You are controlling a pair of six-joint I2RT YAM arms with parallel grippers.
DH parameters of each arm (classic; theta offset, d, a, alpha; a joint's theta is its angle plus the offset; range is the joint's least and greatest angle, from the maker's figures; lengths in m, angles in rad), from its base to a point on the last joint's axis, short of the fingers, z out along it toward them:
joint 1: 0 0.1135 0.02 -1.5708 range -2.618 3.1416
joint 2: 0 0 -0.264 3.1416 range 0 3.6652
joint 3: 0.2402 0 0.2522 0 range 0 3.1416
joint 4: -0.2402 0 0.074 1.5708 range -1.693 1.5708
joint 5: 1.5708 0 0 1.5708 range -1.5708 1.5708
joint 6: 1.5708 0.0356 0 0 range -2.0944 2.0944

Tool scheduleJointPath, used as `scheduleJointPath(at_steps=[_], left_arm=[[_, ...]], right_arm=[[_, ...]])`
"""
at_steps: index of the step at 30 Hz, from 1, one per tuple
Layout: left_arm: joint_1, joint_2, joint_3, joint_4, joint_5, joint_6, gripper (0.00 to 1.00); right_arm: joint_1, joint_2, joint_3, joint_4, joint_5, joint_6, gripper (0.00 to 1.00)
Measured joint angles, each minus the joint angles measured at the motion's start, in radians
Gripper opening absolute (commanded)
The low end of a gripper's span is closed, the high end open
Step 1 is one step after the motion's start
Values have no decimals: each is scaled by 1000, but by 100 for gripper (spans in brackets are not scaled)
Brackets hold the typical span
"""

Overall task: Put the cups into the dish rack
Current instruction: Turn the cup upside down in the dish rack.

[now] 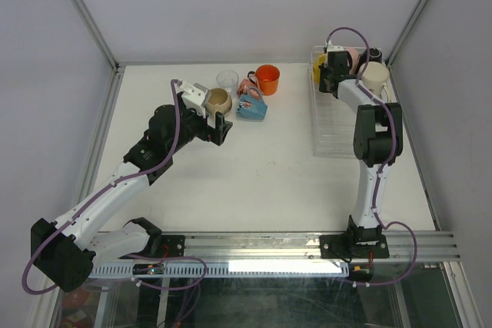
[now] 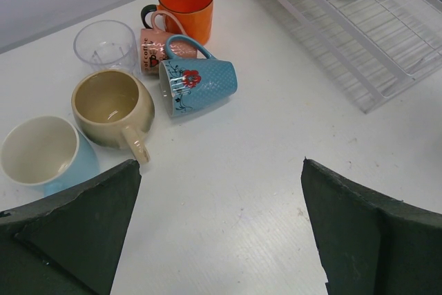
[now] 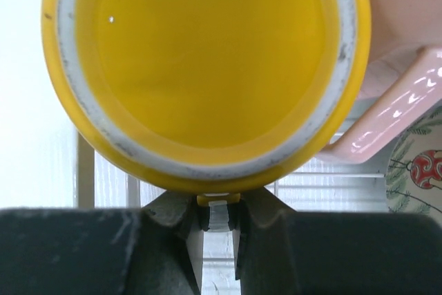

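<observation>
Several cups stand in a cluster on the table: an orange mug (image 2: pixel 185 6), a clear tumbler (image 2: pixel 106 44), a pink mug (image 2: pixel 162 46) on its side, a blue flowered mug (image 2: pixel 200 84) on its side, a beige mug (image 2: pixel 114 106) and a light blue mug (image 2: pixel 45 153). My left gripper (image 2: pixel 221 164) hangs open just near of them, with only bare table between its fingers. Over the far end of the dish rack (image 1: pixel 334 132), my right gripper (image 3: pixel 219 205) is shut on the handle of a yellow mug (image 3: pixel 207 67).
A pink mug (image 3: pixel 407 101) and a white patterned mug (image 3: pixel 418 170) sit in the rack beside the yellow one. In the top view a cream mug (image 1: pixel 374 76) and a black mug (image 1: pixel 374 54) are also at the rack's far end. Grey walls enclose the table.
</observation>
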Motion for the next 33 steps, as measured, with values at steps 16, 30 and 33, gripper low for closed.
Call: scheduleJointPath(at_steps=[16,30,33], left_arm=[[0,0,0,0,0,0,99],[0,0,0,0,0,0,99],[0,0,0,0,0,0,99]], right_arm=[[-6,-15,-14,-39,-14,-50,20],[-12,-15,51,-56,-51,-68,39],[-12,-20,51,-67,-64,-77,40]])
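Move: The right hand still pinches the yellow cup's handle, with the upside-down cup's middle about 6 cm ahead, roughly level in height. The pink cup is some 9 cm right and 8 cm ahead; the patterned cup is about 17 cm right and 1 cm ahead. From the idle left hand, the yellow cup lies roughly 32 cm ahead, 40 cm right and 16 cm lower. Right hand eases the held cup back about 1 cm, then opens off the handle and rises some 2 cm. ##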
